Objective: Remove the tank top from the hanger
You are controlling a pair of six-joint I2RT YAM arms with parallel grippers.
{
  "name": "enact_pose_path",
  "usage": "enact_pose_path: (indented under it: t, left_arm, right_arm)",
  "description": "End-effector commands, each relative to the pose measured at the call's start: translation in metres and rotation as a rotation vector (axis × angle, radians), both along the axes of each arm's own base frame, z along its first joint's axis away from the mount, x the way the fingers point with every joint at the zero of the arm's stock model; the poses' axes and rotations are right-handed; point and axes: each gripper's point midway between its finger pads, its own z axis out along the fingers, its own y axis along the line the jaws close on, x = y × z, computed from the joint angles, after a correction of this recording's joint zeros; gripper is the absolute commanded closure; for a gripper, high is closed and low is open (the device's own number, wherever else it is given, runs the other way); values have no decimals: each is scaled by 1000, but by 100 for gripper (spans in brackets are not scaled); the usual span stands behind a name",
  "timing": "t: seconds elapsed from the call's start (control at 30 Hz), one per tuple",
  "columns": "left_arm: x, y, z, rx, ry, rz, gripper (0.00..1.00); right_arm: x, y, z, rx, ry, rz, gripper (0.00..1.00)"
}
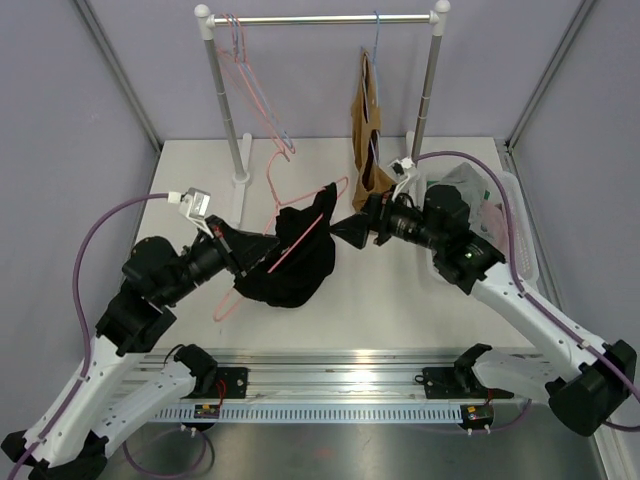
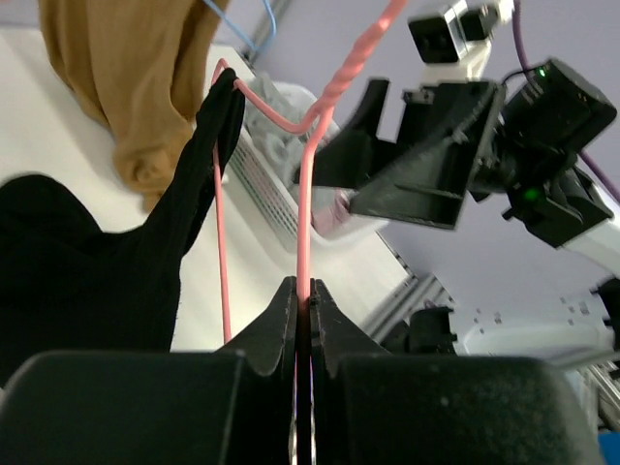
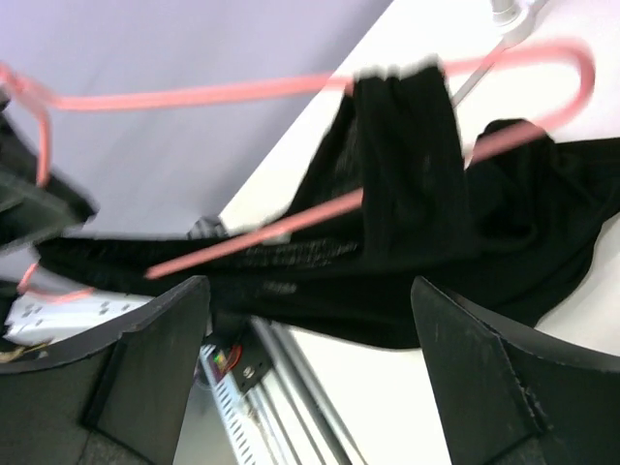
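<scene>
A black tank top [image 1: 303, 262] hangs on a pink wire hanger [image 1: 300, 240] above the table, with one strap [image 1: 324, 201] still looped over the hanger's arm. My left gripper [image 1: 243, 262] is shut on the hanger; in the left wrist view its jaws [image 2: 304, 291] pinch the pink wire [image 2: 306, 208], with the tank top [image 2: 87, 276] to the left. My right gripper [image 1: 346, 230] stands open just right of the strap. In the right wrist view the strap [image 3: 407, 155] and the hanger [image 3: 242, 92] lie ahead of the open gripper [image 3: 308, 283], and nothing sits between its fingers.
A clothes rack [image 1: 320, 19] stands at the back with spare hangers [image 1: 247, 85] and a tan garment [image 1: 368, 130] on a blue hanger. A clear bin [image 1: 500, 215] of clothes sits at the right, under my right arm. The metal rail [image 1: 340, 385] runs along the near edge.
</scene>
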Motion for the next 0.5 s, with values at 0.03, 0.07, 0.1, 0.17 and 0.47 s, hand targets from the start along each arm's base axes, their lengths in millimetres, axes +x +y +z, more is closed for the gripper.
enact_pose_path:
  t: [0.03,0.07,0.1,0.17,0.47]
  left_arm:
    - [-27,-1,17,-154,-17,-76,100]
    - [-31,1,15,-162,-12,-80,100]
    - [-37,5,16,-173,-17,-82,100]
    - [-43,7,9,-174,-3,-90,100]
    - [-49,15,-11,-124,34,-76,100]
  right_arm:
    - [36,21,11,-44,-164,-159,12]
    - [39,25,9,-55,-171,-173,17]
    - [36,36,7,-76,-195,-156,20]
    - [49,41,-5,-128,-199,-217,27]
    - [63,51,-9,-179,-254,-285,74]
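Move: The black tank top's right shoulder strap, looped over the pink hanger, lies about 6 cm ahead of the right hand, 5 cm to its left and 5 cm lower. The hanger's right end is some 3 cm farther out than the strap and 3 cm to its right; the brown top hangs about 22 cm ahead of the right hand and 3 cm to its right. From the left hand, already gripping the hanger's other shoulder, the strap is about 11 cm ahead, 13 cm right and 7 cm lower. The black strap is met by the right hand, which sweeps down, left and forward, about 5 cm each way, its leftward travel dying out first while the fingers tip downward and turn clockwise. From wide open they close to about a third, taking the black cloth between them. The left hand keeps its hold on the hanger and draws it some 4 cm back and a little left. ##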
